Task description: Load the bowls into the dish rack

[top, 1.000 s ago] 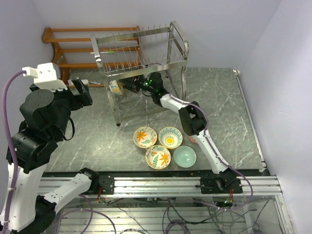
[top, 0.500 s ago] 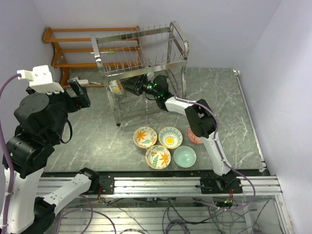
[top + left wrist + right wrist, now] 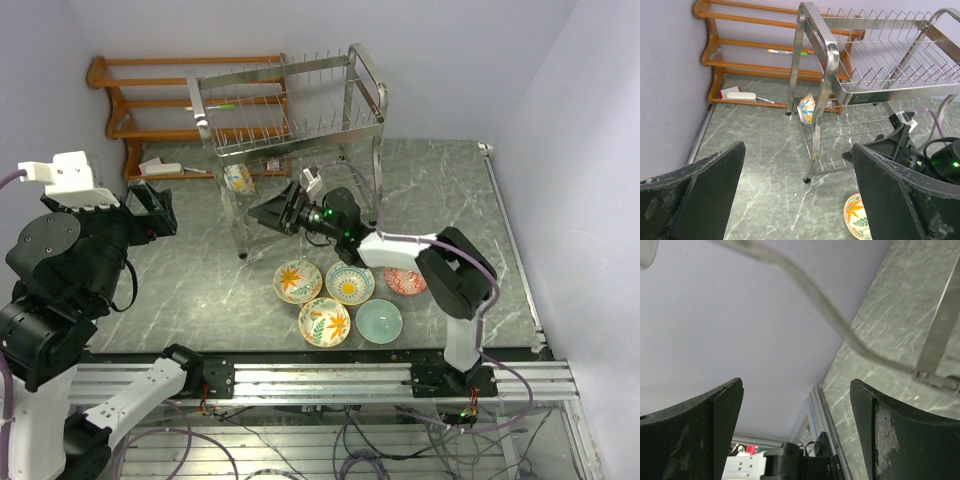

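The steel dish rack [image 3: 290, 110] stands at the back. One floral bowl [image 3: 237, 178] stands on edge in its lower tier, also in the left wrist view [image 3: 806, 108]. Three floral bowls [image 3: 297, 281] [image 3: 350, 282] [image 3: 324, 321], a mint bowl [image 3: 379, 321] and a red-patterned bowl [image 3: 405, 281] sit on the table in front. My right gripper [image 3: 262, 213] is open and empty, low beside the rack's front leg, pointing left. My left gripper [image 3: 152, 208] is open and empty, high over the table's left side. Both wrist views show the fingers [image 3: 705, 190] [image 3: 705, 425] wide apart.
The orange-brown wooden shelf rack [image 3: 150, 100] stands at the back left, with a white object [image 3: 160, 168] on its bottom shelf and a pen [image 3: 787, 51] higher up. Walls close in at the left, back and right. The rack's legs [image 3: 812, 155] stand on the marble tabletop.
My right gripper has drawn back from under the rack toward the front, leaving the floral bowl in the lower tier. The red-patterned bowl now shows. My left arm has shifted left.
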Controlling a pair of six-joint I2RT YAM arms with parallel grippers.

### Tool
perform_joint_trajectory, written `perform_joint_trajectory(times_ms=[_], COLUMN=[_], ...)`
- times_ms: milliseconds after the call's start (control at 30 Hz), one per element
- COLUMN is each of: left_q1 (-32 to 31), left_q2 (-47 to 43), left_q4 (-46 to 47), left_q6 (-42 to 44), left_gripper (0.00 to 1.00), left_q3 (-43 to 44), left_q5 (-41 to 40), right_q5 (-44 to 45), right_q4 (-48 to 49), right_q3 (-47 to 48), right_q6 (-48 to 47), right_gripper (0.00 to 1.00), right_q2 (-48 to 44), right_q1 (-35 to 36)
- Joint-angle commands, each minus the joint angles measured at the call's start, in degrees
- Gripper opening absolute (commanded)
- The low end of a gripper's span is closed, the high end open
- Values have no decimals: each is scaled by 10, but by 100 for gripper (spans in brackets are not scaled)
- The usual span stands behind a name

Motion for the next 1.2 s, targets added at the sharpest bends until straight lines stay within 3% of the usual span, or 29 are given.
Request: perform_joint_trajectory(times_ms=[0,333,633,800,1167], left_q1=[4,4,4,4,4], left_q2=[-14,-31,-49,-60,-75], left_q4=[-9,-29,-54,-61,-69], left_q6=[4,-14,-31,-34,-43], left_gripper=[100,100,99,99,99], left_q3=[-3,2,13,12,-4], left_q5=[30,69,64,44,11], right_q5=[69,330,451,456,445], right_q4=[-29,-429,-701,-774,-808], right_q3=[-67,-53,100,146,179], right_q6=[-45,-205,-338,-362,-402], right_gripper=[87,86,81,70,62], right_q2=[-77,-189,-101,-54,1], right_q1=[41,177,238,242,242])
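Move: The orange-flower bowl on the table lies about 8 cm back and 2 cm right of the right hand, 20 cm below it. Beyond it the sun bowl sits about 14 cm to its right, and the leaf bowl 8 cm right and 11 cm nearer the base. The bowl already loaded is 22 cm ahead, 9 cm left and 12 cm below the right hand. From the left hand, the orange-flower bowl lies 6 cm ahead, 27 cm right and 43 cm down. The orange-flower bowl is what the empty right hand heads for, coming away from the rack: about 12 cm back first, then some 15 cm down with a drift to the left. The wrist swings from pointing left to pointing down, roughly 75 degrees, and the wide-open fingers narrow part way, short of touching the bowl. The empty left hand draws back about 4 cm. ##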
